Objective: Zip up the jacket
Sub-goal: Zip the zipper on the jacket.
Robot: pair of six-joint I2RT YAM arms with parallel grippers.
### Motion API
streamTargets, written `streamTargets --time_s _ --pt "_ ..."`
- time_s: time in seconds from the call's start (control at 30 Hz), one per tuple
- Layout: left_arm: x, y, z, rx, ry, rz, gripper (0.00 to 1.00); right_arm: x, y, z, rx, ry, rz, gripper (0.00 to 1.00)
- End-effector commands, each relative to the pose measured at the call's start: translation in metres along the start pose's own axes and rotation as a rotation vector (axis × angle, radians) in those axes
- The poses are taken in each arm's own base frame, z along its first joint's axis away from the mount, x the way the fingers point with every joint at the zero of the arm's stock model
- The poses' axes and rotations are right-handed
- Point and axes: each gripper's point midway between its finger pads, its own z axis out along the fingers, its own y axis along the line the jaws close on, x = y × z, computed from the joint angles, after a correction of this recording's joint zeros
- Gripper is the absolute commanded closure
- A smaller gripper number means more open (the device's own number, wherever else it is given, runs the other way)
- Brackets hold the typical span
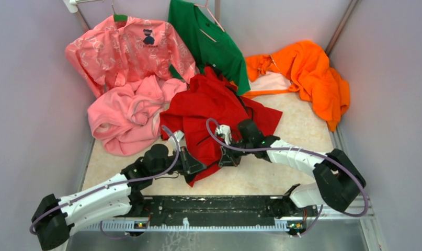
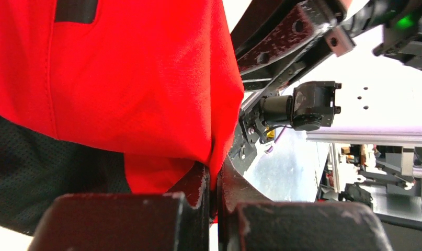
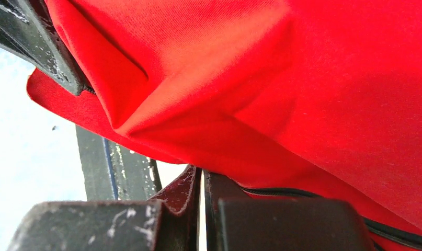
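The bright red jacket (image 1: 214, 104) lies crumpled in the middle of the table, its lower hem pulled toward the arms. My left gripper (image 1: 195, 166) is shut on a fold of the hem; in the left wrist view the red cloth (image 2: 135, 78) runs down between the fingertips of the left gripper (image 2: 215, 175), with dark mesh lining (image 2: 31, 167) to the left. My right gripper (image 1: 224, 157) sits just right of it at the hem. In the right wrist view the right gripper (image 3: 202, 172) is shut, with a thin bright slit and no cloth between its jaws. The jacket (image 3: 303, 78) drapes above, and its dark zipper (image 3: 303, 192) runs past the right finger.
A pink fleece garment (image 1: 127, 115) lies left of the jacket, touching it. Behind hang a pink patterned shirt (image 1: 130, 49) and a green garment (image 1: 214, 42). An orange garment (image 1: 313, 73) lies at the back right. Walls close in both sides; the base rail (image 1: 214, 209) runs along the near edge.
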Motion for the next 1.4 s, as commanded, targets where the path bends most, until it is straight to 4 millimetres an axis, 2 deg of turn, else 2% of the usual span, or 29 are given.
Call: streamTargets --time_s 0.0,0.17,0.33,0.5,0.77,1.0,1.1,1.2,1.23,1.27,1.3,1.37 --pt "-0.009 -0.002 -0.01 -0.05 -0.023 0.035 1.0 -0.017 -0.022 -0.03 0.201 0.062 -0.139 1.0" --pt "-0.006 -0.004 -0.019 -0.063 -0.003 0.033 1.0 -0.009 -0.045 -0.054 0.34 0.227 -0.206 1.0" --pt "-0.004 -0.004 -0.029 -0.093 0.022 0.046 1.0 0.007 -0.065 -0.076 0.438 0.413 -0.269 1.0" --pt "0.006 -0.004 -0.037 -0.109 0.086 0.045 1.0 0.005 -0.085 -0.101 0.568 0.499 -0.344 1.0" --pt "0.024 -0.006 -0.061 -0.153 0.198 0.004 1.0 -0.023 -0.123 -0.142 0.812 0.549 -0.468 1.0" --pt "0.049 0.004 -0.083 -0.225 0.315 -0.07 1.0 -0.065 -0.164 -0.183 0.986 0.521 -0.499 1.0" --pt "0.06 0.012 -0.09 -0.26 0.355 -0.099 1.0 -0.083 -0.169 -0.195 1.044 0.505 -0.541 1.0" --pt "0.066 0.017 -0.097 -0.291 0.38 -0.118 1.0 -0.105 -0.164 -0.202 1.065 0.46 -0.575 1.0" --pt "0.065 0.017 -0.1 -0.3 0.374 -0.116 0.94 -0.111 -0.159 -0.203 1.05 0.438 -0.584 1.0" --pt "0.061 0.015 -0.102 -0.299 0.357 -0.106 0.81 -0.115 -0.153 -0.201 1.019 0.416 -0.588 1.0" --pt "0.053 0.008 -0.104 -0.282 0.326 -0.082 0.75 -0.118 -0.143 -0.194 0.959 0.387 -0.586 1.0" --pt "0.029 -0.019 -0.107 -0.194 0.238 -0.009 0.6 -0.116 -0.118 -0.178 0.829 0.341 -0.591 1.0"
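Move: The right gripper is already shut on the zipper's pull; the open upper stretch of the zipper lies about 22 cm ahead, 8 cm to its right and slightly lower. The jacket's sleeve end is some 18 cm ahead and 15 cm right of that hand, the green shirt's lower edge about 33 cm ahead and 5 cm right. The left gripper already pinches the hem; from it the open stretch is roughly 23 cm ahead and 16 cm right. Keep the right fingers shut on the zipper pull and draw it along the zipper towards the collar end, about 17 cm forward and 14 cm right, rising some 7 cm mostly late, while the wrist swings round from pointing left to down and forward. Hold the hem against this with the left gripper, easing it some 7 cm left, then also 7 cm back, and open those fingers only at the very end. ##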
